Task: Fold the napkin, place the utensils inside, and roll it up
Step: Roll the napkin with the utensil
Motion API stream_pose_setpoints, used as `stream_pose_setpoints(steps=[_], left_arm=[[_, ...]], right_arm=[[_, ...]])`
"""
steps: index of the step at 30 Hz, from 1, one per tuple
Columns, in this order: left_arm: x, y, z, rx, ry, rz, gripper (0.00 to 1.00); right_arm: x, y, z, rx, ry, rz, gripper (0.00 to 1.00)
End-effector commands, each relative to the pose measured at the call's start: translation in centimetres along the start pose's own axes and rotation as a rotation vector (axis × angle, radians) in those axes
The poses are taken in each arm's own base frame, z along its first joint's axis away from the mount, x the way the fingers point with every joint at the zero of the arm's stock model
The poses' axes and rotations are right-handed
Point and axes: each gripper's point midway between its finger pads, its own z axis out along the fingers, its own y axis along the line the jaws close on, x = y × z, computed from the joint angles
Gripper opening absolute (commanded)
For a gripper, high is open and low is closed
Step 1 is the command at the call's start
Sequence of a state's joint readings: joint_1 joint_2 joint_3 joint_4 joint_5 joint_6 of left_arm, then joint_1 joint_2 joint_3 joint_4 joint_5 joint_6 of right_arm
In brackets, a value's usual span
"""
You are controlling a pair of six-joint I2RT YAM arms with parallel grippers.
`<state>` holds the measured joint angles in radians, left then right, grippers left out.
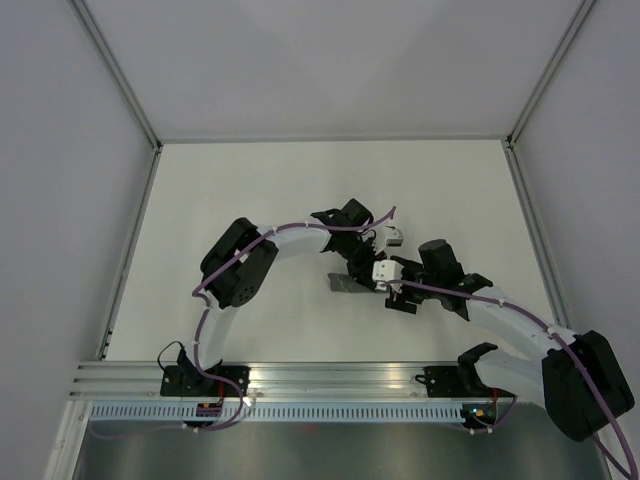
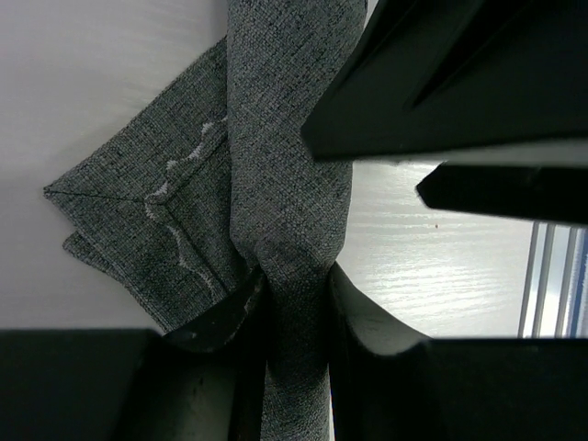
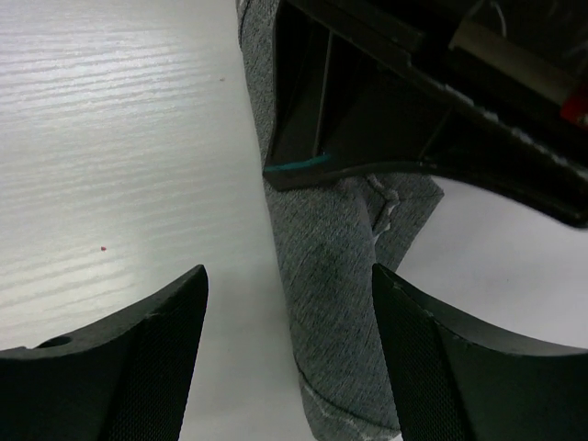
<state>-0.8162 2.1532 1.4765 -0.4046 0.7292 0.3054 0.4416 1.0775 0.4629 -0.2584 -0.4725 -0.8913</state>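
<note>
The napkin (image 2: pixel 285 138) is a dark grey roll lying on the white table, with a loose folded corner (image 2: pixel 138 211) spread flat beside it. My left gripper (image 2: pixel 294 285) is shut on the roll, its fingers (image 2: pixel 216 317) pinching the cloth from both sides. My right gripper (image 3: pixel 289 276) is open and straddles the roll (image 3: pixel 326 276) near its free end, touching nothing. From above, both grippers meet over the napkin (image 1: pixel 345 284) at mid-table. The utensils are hidden.
The black body of the left gripper (image 3: pixel 367 101) sits just beyond my right fingers. The right gripper's body (image 2: pixel 459 83) fills the upper right of the left wrist view. A metal rail (image 1: pixel 330 380) runs along the near table edge.
</note>
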Motion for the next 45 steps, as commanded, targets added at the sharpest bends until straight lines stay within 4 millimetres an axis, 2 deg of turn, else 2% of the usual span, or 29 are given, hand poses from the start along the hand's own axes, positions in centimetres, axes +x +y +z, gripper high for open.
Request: stream_pose_setpoints(steps=[1, 6, 10, 13, 16, 17, 18, 19, 24, 28, 29, 30, 31, 32, 33, 37, 38, 41, 42, 43, 44, 45], left_arm=[[8.5, -1.9, 1.5, 0.061, 0.259, -0.243, 0.08], [8.3, -2.1, 1.2, 0.078, 0.255, -0.259, 0.12], [8.1, -2.0, 1.1, 0.077, 0.251, -0.262, 0.20], [7.9, -1.9, 1.0, 0.074, 0.245, -0.255, 0.29], [7.4, -1.7, 0.8, 0.060, 0.232, -0.253, 0.35], [7.0, -1.5, 0.8, 0.050, 0.209, -0.254, 0.37], [6.0, -1.4, 0.3, 0.040, 0.176, -0.243, 0.40], [5.3, -1.6, 0.0, 0.049, 0.144, -0.239, 0.53], [2.2, -0.6, -1.9, 0.020, -0.019, -0.225, 0.53], [-0.3, -0.5, -4.3, -0.026, -0.141, -0.208, 0.52], [-0.7, -0.2, -4.8, -0.046, -0.167, -0.221, 0.52], [-1.9, 0.4, -5.5, -0.091, -0.219, -0.189, 0.53], [-1.7, 0.4, -5.8, -0.100, -0.238, -0.183, 0.53], [-2.9, 0.1, -7.3, -0.118, -0.292, -0.195, 0.53], [-3.7, 0.8, -8.0, -0.163, -0.338, -0.176, 0.54], [-5.1, 1.0, -10.9, -0.253, -0.473, -0.150, 0.55], [-6.1, 0.7, -12.2, -0.279, -0.523, -0.123, 0.55], [-6.5, 1.1, -14.3, -0.389, -0.651, -0.109, 0.55], [-7.5, 1.0, -16.6, -0.474, -0.732, -0.095, 0.55], [-5.8, 1.2, -16.6, -0.509, -0.758, -0.133, 0.55], [-7.0, 0.8, -18.6, -0.549, -0.867, -0.100, 0.56], [-5.7, 0.8, -19.9, -0.620, -0.926, -0.122, 0.61]], right_arm=[[-0.4, -1.5, 0.8, 0.086, 0.014, -0.040, 0.77], [0.1, -0.7, 2.3, 0.081, 0.052, -0.094, 0.75], [0.8, -0.2, 2.9, 0.073, 0.081, -0.106, 0.70], [1.2, 0.0, 3.0, 0.067, 0.092, -0.102, 0.63], [1.6, 0.2, 3.1, 0.064, 0.102, -0.097, 0.50], [1.6, 0.2, 3.1, 0.062, 0.104, -0.098, 0.43], [1.7, 0.2, 3.1, 0.061, 0.107, -0.097, 0.40], [1.8, 0.3, 3.1, 0.057, 0.110, -0.097, 0.38], [1.8, 0.5, 3.2, 0.036, 0.114, -0.089, 0.32], [1.5, 0.9, 3.4, -0.010, 0.120, -0.075, 0.30], [1.6, 1.1, 3.3, -0.023, 0.127, -0.069, 0.29], [1.4, 1.0, 3.3, -0.028, 0.125, -0.068, 0.28], [1.6, 1.4, 3.3, -0.048, 0.131, -0.060, 0.28], [1.5, 1.5, 3.4, -0.056, 0.130, -0.059, 0.28], [1.3, 1.5, 3.4, -0.064, 0.130, -0.058, 0.28], [1.8, 2.4, 3.5, -0.132, 0.159, -0.036, 0.27], [1.7, 2.7, 3.5, -0.154, 0.156, -0.028, 0.27], [1.2, 3.1, 3.6, -0.224, 0.166, -0.011, 0.27], [1.3, 3.2, 3.6, -0.238, 0.173, -0.004, 0.27], [1.9, 3.7, 3.6, -0.270, 0.196, 0.006, 0.27], [1.9, 3.7, 3.6, -0.281, 0.203, 0.011, 0.27], [2.0, 3.7, 3.9, -0.299, 0.209, 0.015, 0.27]])
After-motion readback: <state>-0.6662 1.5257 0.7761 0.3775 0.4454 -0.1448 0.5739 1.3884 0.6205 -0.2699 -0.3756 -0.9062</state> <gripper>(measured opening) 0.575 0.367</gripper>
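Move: The napkin roll runs left to right, still shut between the left hand's fingers. The stretch the open right hand goes for lies about 1 cm to its left, level fore and aft and some 3 cm below; from the left hand, that stretch is roughly 7 cm to the right, at about its height. The loose folded flap lies about 5 cm ahead of the right hand and 4 cm to its left, 4 cm below. Right sinks 3 cm and pinches the roll; left draws back, opens and rises some 11 cm, forward-left. ##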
